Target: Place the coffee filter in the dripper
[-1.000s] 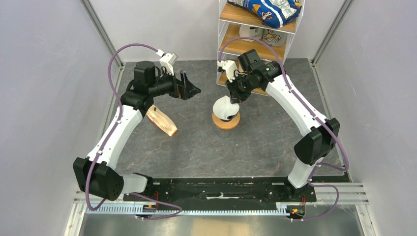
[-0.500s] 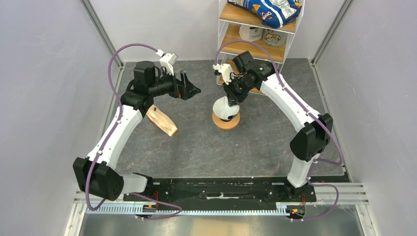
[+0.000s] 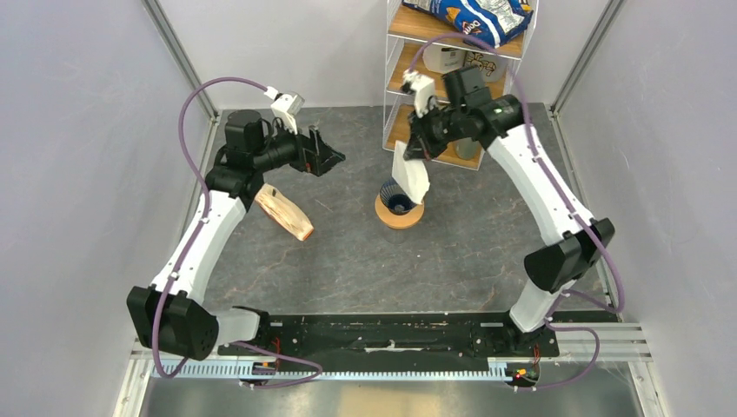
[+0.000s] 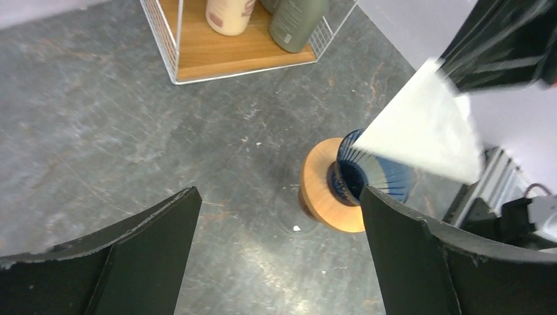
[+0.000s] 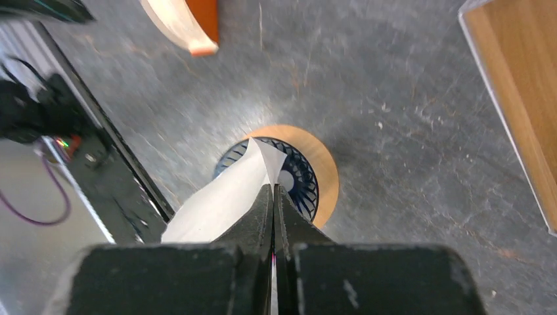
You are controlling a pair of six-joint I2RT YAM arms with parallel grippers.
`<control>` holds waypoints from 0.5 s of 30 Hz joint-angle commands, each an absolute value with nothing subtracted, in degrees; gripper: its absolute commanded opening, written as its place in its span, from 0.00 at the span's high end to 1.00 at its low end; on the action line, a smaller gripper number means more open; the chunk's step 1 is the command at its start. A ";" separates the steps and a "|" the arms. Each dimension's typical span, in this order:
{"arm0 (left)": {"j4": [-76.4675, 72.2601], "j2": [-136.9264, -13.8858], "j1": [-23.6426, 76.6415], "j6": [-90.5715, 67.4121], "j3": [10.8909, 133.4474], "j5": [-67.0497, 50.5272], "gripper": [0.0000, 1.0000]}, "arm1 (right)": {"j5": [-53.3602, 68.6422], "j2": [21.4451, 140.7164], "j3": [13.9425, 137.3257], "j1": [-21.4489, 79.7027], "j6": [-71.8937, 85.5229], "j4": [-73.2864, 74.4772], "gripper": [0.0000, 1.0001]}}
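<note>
The coffee filter (image 3: pixel 410 174) is a flat white paper cone, and my right gripper (image 3: pixel 419 146) is shut on its edge, holding it tilted above the dripper (image 3: pixel 396 200). The dripper is a dark blue ribbed funnel standing on an orange-brown ring (image 3: pixel 400 215). In the right wrist view the shut fingertips (image 5: pixel 272 188) pinch the filter (image 5: pixel 220 200) over the dripper's open mouth (image 5: pixel 301 184). The filter's lowest point hangs at the dripper's rim; I cannot tell whether they touch. My left gripper (image 3: pixel 328 156) stands open and empty to the left, and in its own view (image 4: pixel 279 197) faces the dripper (image 4: pixel 348 180) and the filter (image 4: pixel 423 128).
A thick cream-and-tan paper stack (image 3: pixel 285 211) lies left of the dripper, also in the right wrist view (image 5: pixel 187 20). A wire shelf (image 3: pixel 452 78) with bottles and a snack bag stands at the back, its lower wooden board (image 4: pixel 243 59) close behind the dripper.
My right gripper has closed on the filter and lifted it up and back off the dripper, which now shows its blue inside. The left arm has shifted slightly left.
</note>
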State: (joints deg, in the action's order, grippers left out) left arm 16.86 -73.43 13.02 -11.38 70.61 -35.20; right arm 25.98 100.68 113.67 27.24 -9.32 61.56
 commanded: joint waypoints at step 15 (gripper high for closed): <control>0.28 -60.93 26.66 33.57 55.12 -30.74 0.00 | 53.24 91.99 110.57 21.72 27.86 36.02 1.00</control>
State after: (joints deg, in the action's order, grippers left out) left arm 9.47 -61.08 25.32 28.56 55.18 -37.28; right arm 47.83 93.73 112.68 21.67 19.07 42.26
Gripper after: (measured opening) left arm 0.996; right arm 0.007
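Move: The right hand already grips the coffee filter by its edge, with the dripper about 14 cm below, level with that hand and some 4 cm to its left; the shelf rack's bottom board is around 25 cm ahead and 10 cm right, 25 cm down. From the open left hand, the filter's middle is roughly 17 cm right, 1 cm back and 7 cm below, the dripper about 16 cm right, level and 16 cm lower. Keeping its pinch on the filter, the right hand lifts it some 12 cm, away from the dripper, easing a little back and left late on while its wrist swings the fingers up about 30 degrees, from slanting down to pointing nearly level leftward. The left hand, fingers wide open and touching nothing, draws back about 7 cm and right about 4 cm, sinking slightly, rolling clockwise as seen from behind it and turning its fingertips farther right. ##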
